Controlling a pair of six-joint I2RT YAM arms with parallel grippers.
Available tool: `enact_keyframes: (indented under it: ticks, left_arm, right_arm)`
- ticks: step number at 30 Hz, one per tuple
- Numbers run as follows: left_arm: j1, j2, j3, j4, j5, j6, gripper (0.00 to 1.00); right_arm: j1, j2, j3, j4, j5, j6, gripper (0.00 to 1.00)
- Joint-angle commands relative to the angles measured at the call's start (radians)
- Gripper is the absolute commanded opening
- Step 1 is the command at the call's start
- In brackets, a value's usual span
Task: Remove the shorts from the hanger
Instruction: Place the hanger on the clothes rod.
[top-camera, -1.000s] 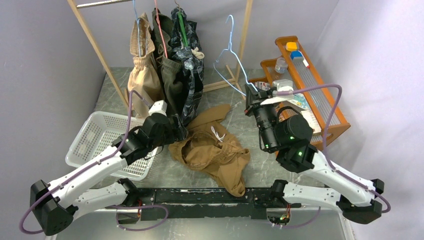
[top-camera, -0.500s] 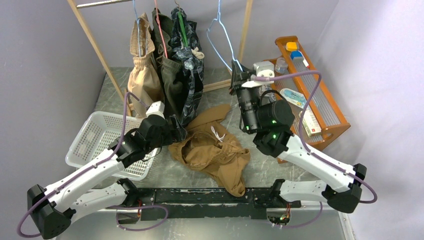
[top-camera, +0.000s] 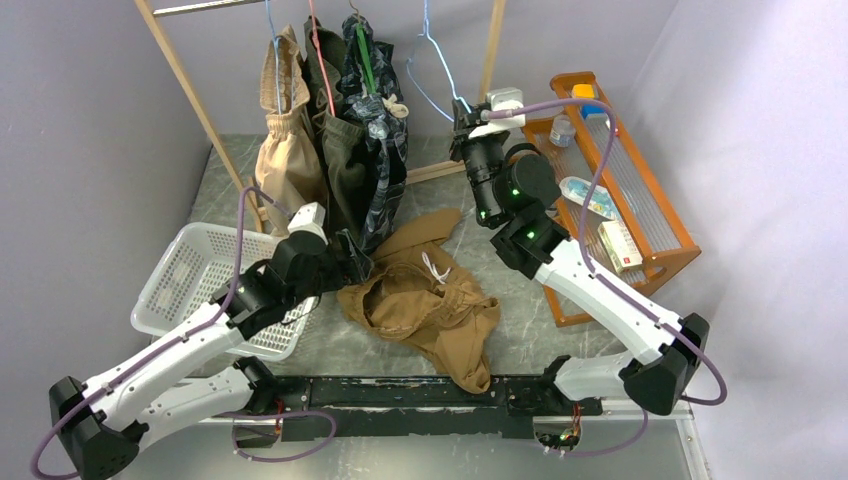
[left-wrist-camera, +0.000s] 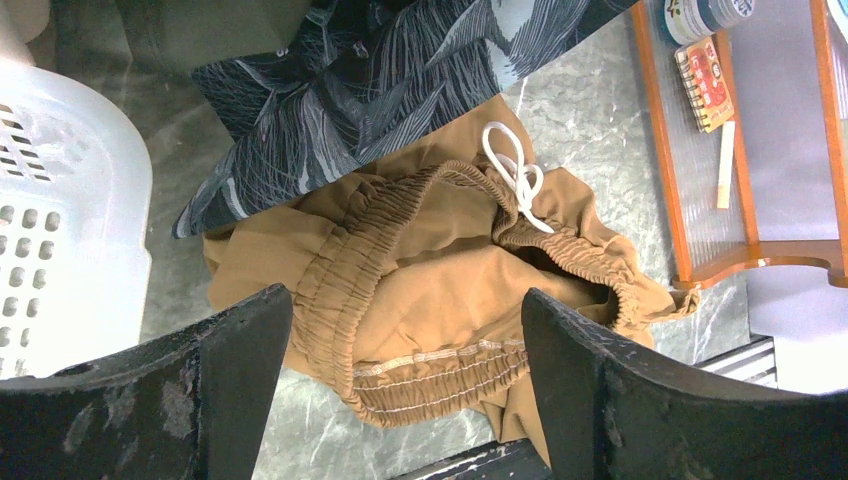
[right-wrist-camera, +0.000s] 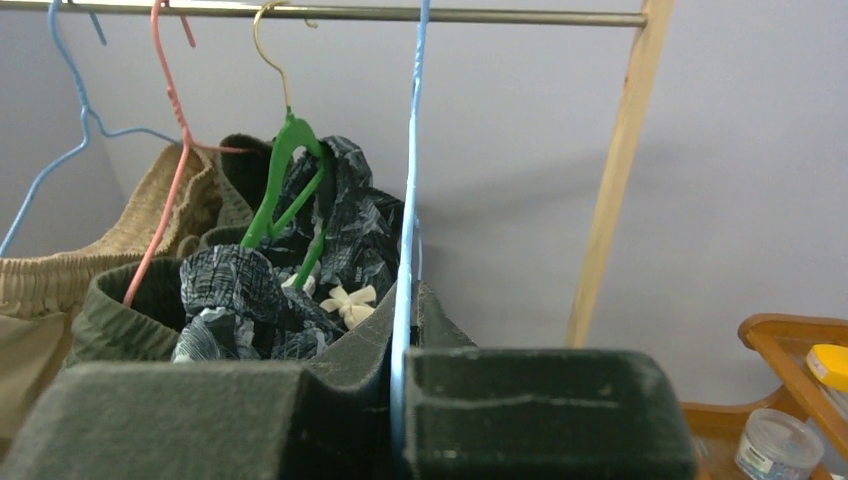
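Note:
Tan brown shorts (top-camera: 425, 300) lie crumpled on the table, off any hanger; the left wrist view shows their elastic waist and white drawstring (left-wrist-camera: 450, 290). My left gripper (top-camera: 352, 262) hovers open just left of and above them (left-wrist-camera: 405, 330), holding nothing. Beige shorts (top-camera: 285, 150), olive shorts (top-camera: 345, 175) and dark patterned shorts (top-camera: 385, 170) hang from the rail (right-wrist-camera: 500, 16). My right gripper (top-camera: 462, 125) is shut on a bare light-blue hanger (top-camera: 428, 70), its wire (right-wrist-camera: 410, 200) running up to the rail. Whether the hook rests on the rail I cannot tell.
A white perforated basket (top-camera: 185, 275) sits at the left beside my left arm. An orange wooden rack (top-camera: 625, 190) with small items stands at the right. The wooden frame's slanted posts (top-camera: 190, 95) flank the hanging clothes.
My right arm has carried the bare blue hanger up and to the left, toward the rail. The left arm has barely moved and stays open over the tan shorts.

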Motion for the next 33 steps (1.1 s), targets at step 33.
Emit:
enact_keyframes:
  ticks: [33]
  left_arm:
    - [0.001,-0.120,-0.046,-0.042,-0.002,-0.033,0.89]
  right_arm:
    - [-0.078,0.126,0.016,0.004,-0.041,0.073,0.00]
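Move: The right hand holds the blue hanger by a lower end, hook upward. The stretch of clothes rod that it is bound for is about 12 cm ahead, 5 cm to the left and 20 cm above. The green hanger is roughly 11 cm left, 7 cm ahead and 7 cm up, with the dark patterned shorts 10 cm left, 4 cm ahead and 5 cm lower than the hand. From the left hand, that rod spot is about 25 cm ahead, 10 cm right and 50 cm up. Forward and somewhat left, the right hand goes in small, halting steps at first, then more briskly, about 5 cm in all towards the rack, keeping the blue hanger pinched. Near the end it turns to sinking, roughly 5 cm from its highest point, while still easing forward, and the fingers tip down slightly. ##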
